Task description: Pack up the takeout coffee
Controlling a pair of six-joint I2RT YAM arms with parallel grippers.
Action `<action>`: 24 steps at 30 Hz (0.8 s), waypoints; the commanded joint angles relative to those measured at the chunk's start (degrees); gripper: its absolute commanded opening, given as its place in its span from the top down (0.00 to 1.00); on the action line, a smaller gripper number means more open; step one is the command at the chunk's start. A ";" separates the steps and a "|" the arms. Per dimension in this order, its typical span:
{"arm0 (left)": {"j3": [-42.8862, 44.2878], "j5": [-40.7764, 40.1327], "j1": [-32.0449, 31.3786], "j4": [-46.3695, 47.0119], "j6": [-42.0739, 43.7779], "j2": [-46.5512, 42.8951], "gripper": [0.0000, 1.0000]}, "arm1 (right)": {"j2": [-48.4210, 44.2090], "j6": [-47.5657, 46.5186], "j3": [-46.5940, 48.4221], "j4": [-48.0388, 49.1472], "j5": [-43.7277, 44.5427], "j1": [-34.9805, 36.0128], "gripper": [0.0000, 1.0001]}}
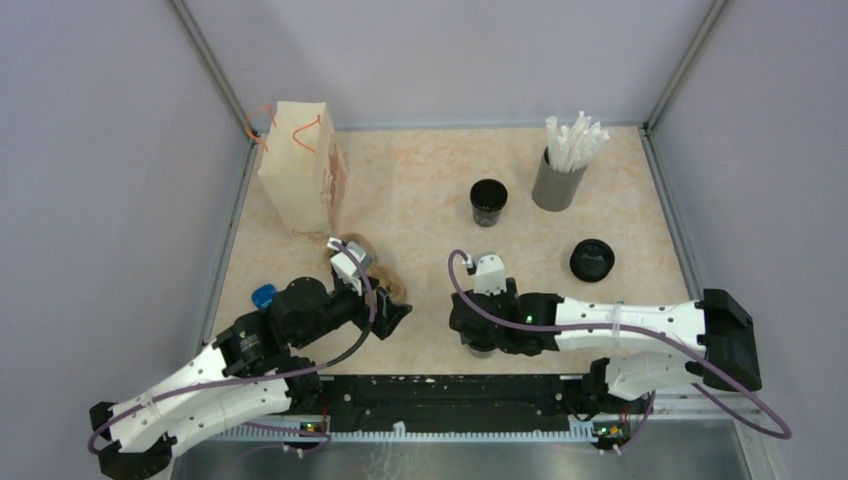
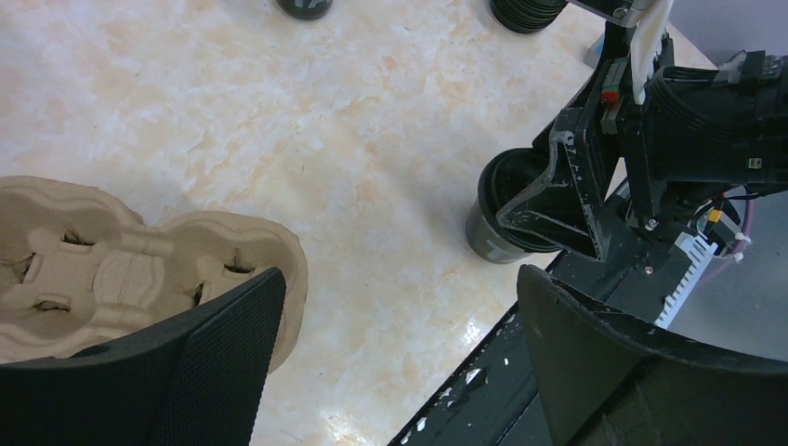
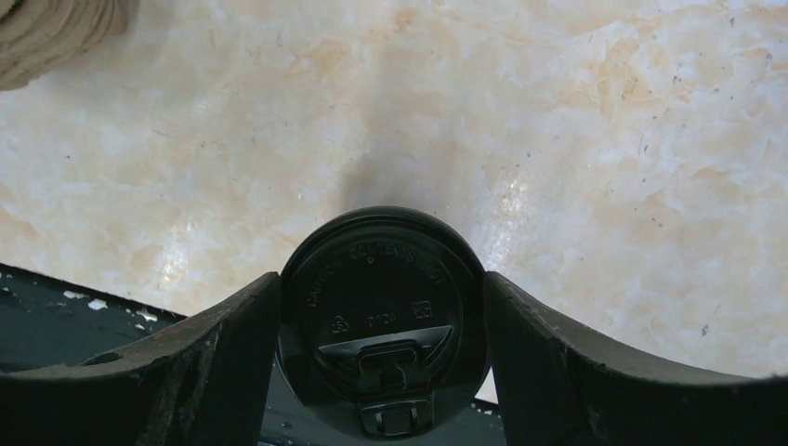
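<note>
A lidded black coffee cup (image 3: 383, 288) stands near the table's front edge, and my right gripper (image 3: 381, 325) is closing on it, both fingers at the lid's rim. The left wrist view shows the same cup (image 2: 491, 237) under that gripper (image 2: 558, 200). A brown pulp cup carrier (image 2: 111, 269) lies by my left gripper (image 2: 400, 362), which is open and holds nothing, one finger over the carrier's edge. From above, the carrier (image 1: 385, 283) is partly hidden by the left gripper (image 1: 392, 315). A paper bag (image 1: 300, 170) with orange handles stands at the back left.
An open black cup (image 1: 489, 201) stands mid-table, with a grey holder of white straws (image 1: 558, 180) behind it on the right. A stack of black lids (image 1: 592, 260) lies to the right. A small blue object (image 1: 263, 295) sits by the left arm. Walls enclose the table.
</note>
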 commanded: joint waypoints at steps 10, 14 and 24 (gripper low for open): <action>-0.33 -1.71 -0.12 0.61 0.07 -0.96 0.01 | 1.81 1.94 8.88 -13.05 3.44 0.43 0.28; -0.46 -2.03 -0.12 0.61 -0.13 -1.51 0.01 | -3.29 -1.68 10.12 -13.64 4.93 -5.16 0.29; -0.79 -1.38 -0.10 1.02 -0.30 -1.63 0.01 | -17.19 -5.41 3.07 -16.42 0.08 -30.65 0.29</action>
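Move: The right hand already grips the rim of the lidded cup beside the table's front edge. The black lid stack, on the side where the cup is being carried, lies about 19 cm ahead, 24 cm right and 8 cm below; the blue block is some 5 cm ahead and 29 cm right. The open black cup stands about 31 cm ahead and 1 cm right. From the left hand, the lid stack is roughly 19 cm ahead, 42 cm right and 20 cm below. Keeping its pinch on the lidded cup's rim from both sides, the right hand barely shifts at first, then lifts the cup off the table and swings it right, rising and reaching forward towards the black lid stack. The swing gathers speed, ending about 10 cm to the right and 7 cm up, with the wrist turned some 20 degrees clockwise. ##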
